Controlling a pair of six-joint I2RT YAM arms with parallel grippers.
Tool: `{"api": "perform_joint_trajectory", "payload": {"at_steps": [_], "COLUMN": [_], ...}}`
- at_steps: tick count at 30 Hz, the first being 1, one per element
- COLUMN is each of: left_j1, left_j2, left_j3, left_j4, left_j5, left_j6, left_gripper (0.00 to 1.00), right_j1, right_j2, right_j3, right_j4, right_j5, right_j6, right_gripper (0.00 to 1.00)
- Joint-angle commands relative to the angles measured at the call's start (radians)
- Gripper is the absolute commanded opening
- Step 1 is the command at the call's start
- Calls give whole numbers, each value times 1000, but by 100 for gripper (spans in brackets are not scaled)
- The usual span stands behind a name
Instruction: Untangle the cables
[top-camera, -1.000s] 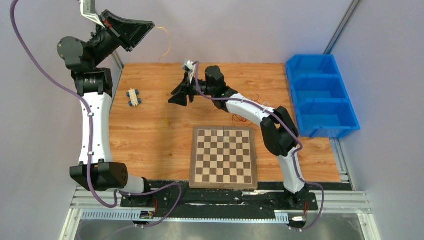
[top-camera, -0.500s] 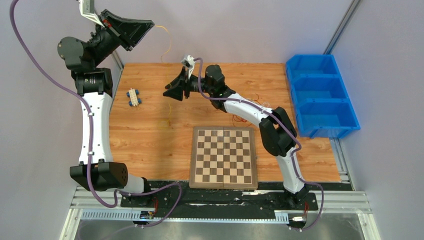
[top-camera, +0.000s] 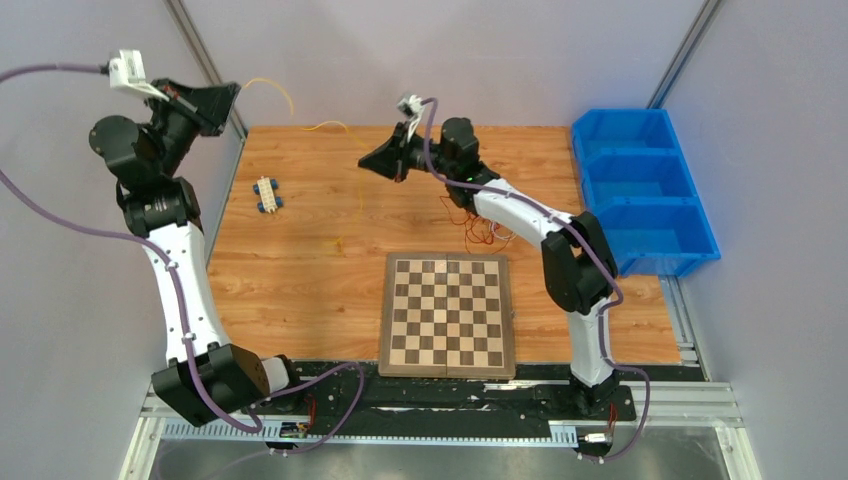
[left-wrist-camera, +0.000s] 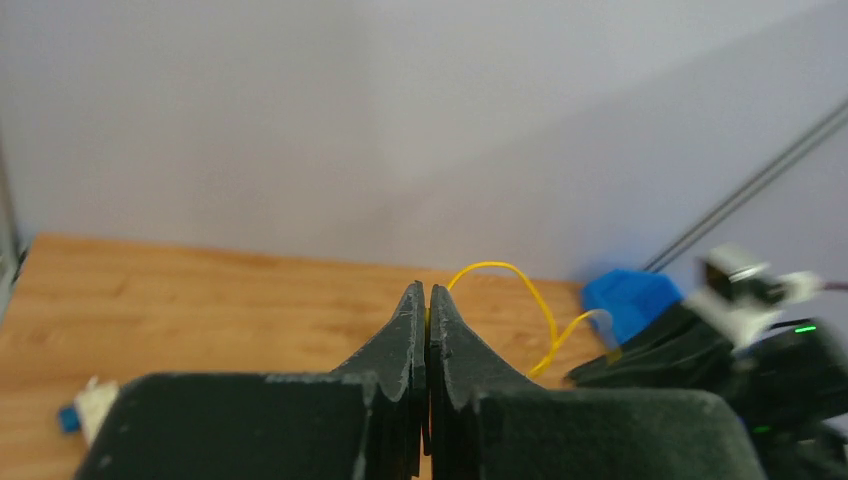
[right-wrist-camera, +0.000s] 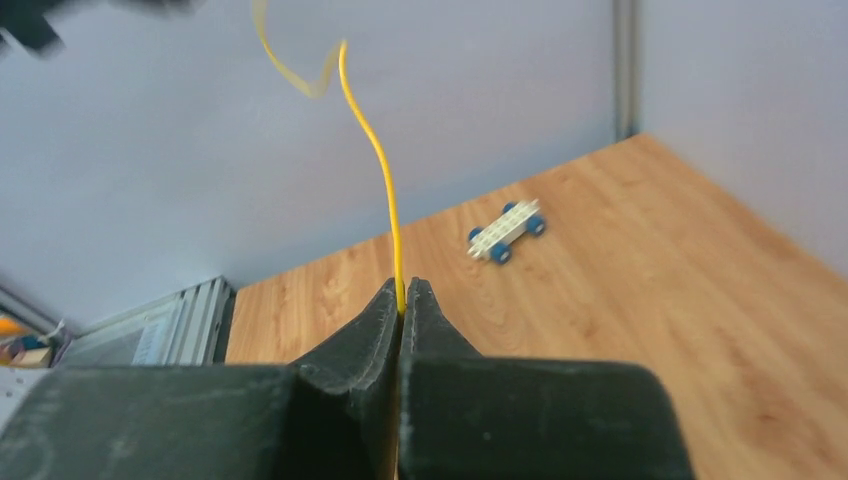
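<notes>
A thin yellow cable (top-camera: 272, 82) runs in the air between my two grippers. The left gripper (top-camera: 237, 87), raised at the back left past the table edge, is shut on one end of the cable (left-wrist-camera: 500, 266). My right gripper (top-camera: 364, 160), over the back middle of the table, is shut on the same cable (right-wrist-camera: 385, 170), which rises from its tips (right-wrist-camera: 402, 290). A loose tail hangs from it toward the wood. The remaining cables, a small red and white tangle (top-camera: 485, 228), lie on the table under the right forearm.
A chessboard (top-camera: 448, 312) lies at the front centre. A small white toy chassis with blue wheels (top-camera: 266, 193) sits at the left, also seen as the toy chassis (right-wrist-camera: 505, 230). Blue bins (top-camera: 640, 190) stand along the right edge. Grey walls close the back and sides.
The right gripper has shut on the yellow cable and shifted right and back. The left arm has swung left and lower, still holding its end, drawing the cable out between them.
</notes>
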Motion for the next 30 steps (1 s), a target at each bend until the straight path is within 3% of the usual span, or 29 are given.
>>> {"api": "perform_joint_trajectory", "payload": {"at_steps": [1, 5, 8, 13, 24, 26, 27, 28, 29, 30], "left_j1": [8, -32, -153, -322, -547, -570, -579, -580, -578, -574], "left_j2": [-23, 25, 37, 78, 180, 207, 224, 230, 234, 232], "left_j3": [-150, -266, -311, -326, -130, -92, -71, -61, -44, -40], "left_j4": [-291, -378, -398, -416, -298, -298, -302, -306, -311, -306], "left_j5": [-82, -4, 52, 3, 117, 118, 119, 121, 111, 108], "left_j6": [300, 382, 413, 443, 345, 339, 341, 343, 349, 354], "left_gripper": [0, 0, 0, 0, 0, 9, 26, 38, 59, 67], "right_j1": [-62, -83, -90, -110, -159, -176, -183, -192, -204, -217], "right_j2": [-153, -163, -157, -144, -194, -203, -207, -214, -217, -224], "right_j3": [55, 115, 153, 220, 188, 183, 182, 183, 187, 190], "right_j4": [55, 66, 66, 66, 96, 100, 99, 95, 87, 64], "right_j5": [0, -2, 13, 44, 74, 79, 79, 77, 71, 66], "right_j6": [74, 128, 144, 187, 337, 358, 355, 349, 332, 315], "right_gripper": [0, 0, 0, 0, 0, 0, 0, 0, 0, 0]}}
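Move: Both grippers pinch the yellow cable. Its loose tail hangs under the right hand, middle some 15 cm below and 2 cm left of it; from the left hand that stretch lies about 16 cm right, 2 cm ahead and 30 cm lower. From the right hand, on the table 31 cm down, the red-white tangle is about 9 cm ahead and 27 cm right, the chessboard about 15 cm back and 14 cm right. Keeping its pinch on the yellow cable, the right hand lifts it, going up about 17 cm and right some 10 cm, its wrist rolling slightly. The left hand drops steeply at first while its fingers tip down, then sweeps right, swinging clockwise towards the cable hanging from the right hand; it rises a little and only at the last opens about halfway, letting go of its stretch. ##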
